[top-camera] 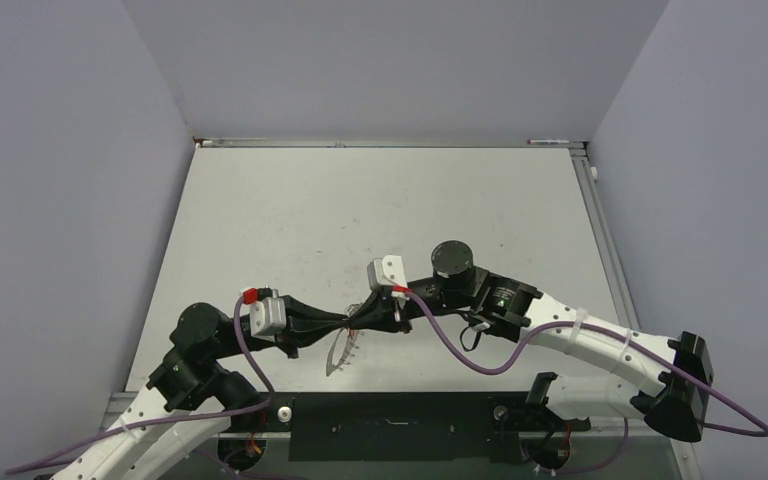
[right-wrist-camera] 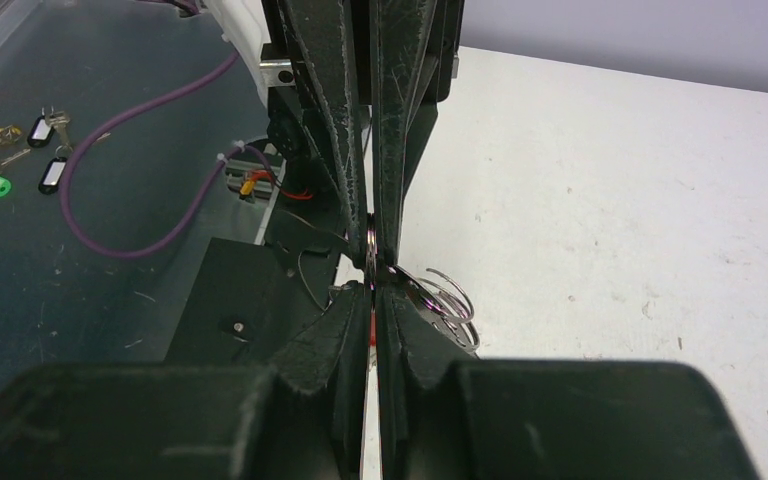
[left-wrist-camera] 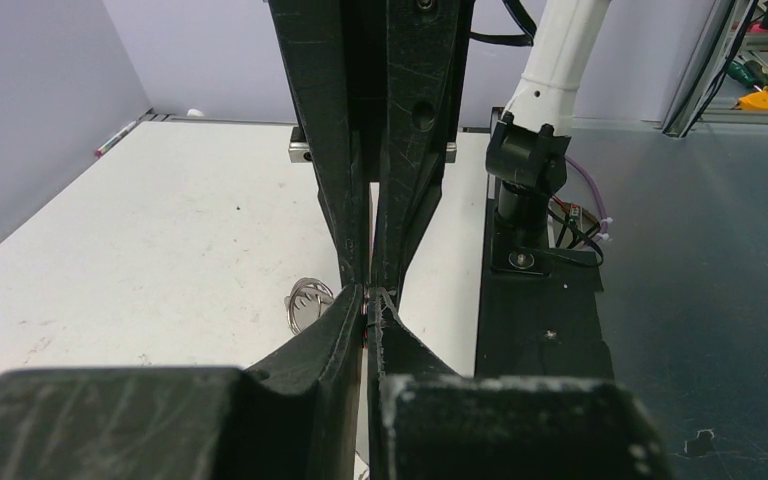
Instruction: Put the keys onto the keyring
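Observation:
My two grippers meet tip to tip above the table's near middle. The left gripper [top-camera: 340, 323] [left-wrist-camera: 368, 296] is shut, and a silvery edge of the keyring [right-wrist-camera: 370, 240] shows between its fingertips. The keyring [top-camera: 342, 352], a thin silvery hoop, hangs below the meeting point and shows beside the fingers in both wrist views [left-wrist-camera: 305, 300] [right-wrist-camera: 450, 295]. The right gripper [top-camera: 363, 316] [right-wrist-camera: 372, 285] is shut. A thin red sliver of the key [right-wrist-camera: 372, 334] shows in the slit between its fingers. The rest of the key is hidden.
A black base plate [top-camera: 390, 425] runs along the table's near edge between the arm mounts. Purple cables [top-camera: 460, 350] loop off both wrists. Spare tagged keys [right-wrist-camera: 0, 150] lie on the dark floor beside the table. Grey walls enclose the table's sides and back.

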Motion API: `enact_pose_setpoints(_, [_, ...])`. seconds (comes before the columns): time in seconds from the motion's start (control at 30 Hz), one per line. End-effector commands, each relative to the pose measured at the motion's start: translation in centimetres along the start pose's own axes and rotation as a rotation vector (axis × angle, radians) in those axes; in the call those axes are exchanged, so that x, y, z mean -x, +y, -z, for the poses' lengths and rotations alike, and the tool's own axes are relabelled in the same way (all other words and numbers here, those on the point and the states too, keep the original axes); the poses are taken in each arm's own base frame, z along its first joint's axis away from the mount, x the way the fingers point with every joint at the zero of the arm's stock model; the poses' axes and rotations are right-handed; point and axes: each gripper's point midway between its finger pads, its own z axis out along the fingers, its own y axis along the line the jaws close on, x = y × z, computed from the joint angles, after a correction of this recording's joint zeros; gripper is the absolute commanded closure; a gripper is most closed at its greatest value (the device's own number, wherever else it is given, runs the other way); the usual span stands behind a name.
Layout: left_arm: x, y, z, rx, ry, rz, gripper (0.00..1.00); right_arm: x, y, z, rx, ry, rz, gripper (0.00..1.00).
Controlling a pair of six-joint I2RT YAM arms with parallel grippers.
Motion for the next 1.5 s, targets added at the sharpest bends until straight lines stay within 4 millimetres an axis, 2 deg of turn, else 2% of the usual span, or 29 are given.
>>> enact_pose_setpoints(0.0, [2.5, 0.1, 0.1, 0.007, -0.082, -0.048, 1.0, 0.9, 0.0, -0.7, 0.028, -0.067, 0.026, 0.94])
enact_pose_setpoints(0.47, [2.9, -0.2, 0.2, -0.007, -0.102, -0.053, 1.0, 0.2, -0.2, -1.2, 0.037, -0.098, -0.005, 0.94])
enact_pose_setpoints(0.5, [2.9, -0.2, 0.2, -0.004, -0.102, -0.053, 1.0, 0.3, -0.2, -1.1, 0.035, -0.099, -0.002, 0.92])
enact_pose_setpoints(0.6, [2.9, 0.0, 0.3, 0.007, -0.104, -0.054, 1.0, 0.5, -0.1, -0.5, 0.031, -0.094, 0.007, 0.77])
enact_pose_setpoints(0.7, [2.9, 0.1, 0.3, 0.014, -0.103, -0.055, 1.0, 0.8, 0.2, -0.1, 0.03, -0.098, 0.018, 0.71])
enact_pose_setpoints(1.47, [2.9, 0.3, 0.3, 0.022, -0.101, -0.055, 1.0, 3.1, -0.3, 0.3, -0.007, -0.169, 0.047, 0.68])
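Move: My right fingers are already nearly shut at the metal ring, tip to tip with my left fingers. The red key tag sits about 2 cm below my right hand point and about 1 cm to its left. The grey keyring plate hangs there too, its middle roughly 6 cm below and about 1 cm back. From my left hand, the tag is about 2 cm below, level with it sideways and in depth. With my right fingers closed on the metal ring, I ease less than 1 cm left and about as far down, against the spot my left fingers hold. I then open them about a quarter of their range to let go, stay there, and lift straight up about 1 cm. My left hand keeps its pinch, almost still. ##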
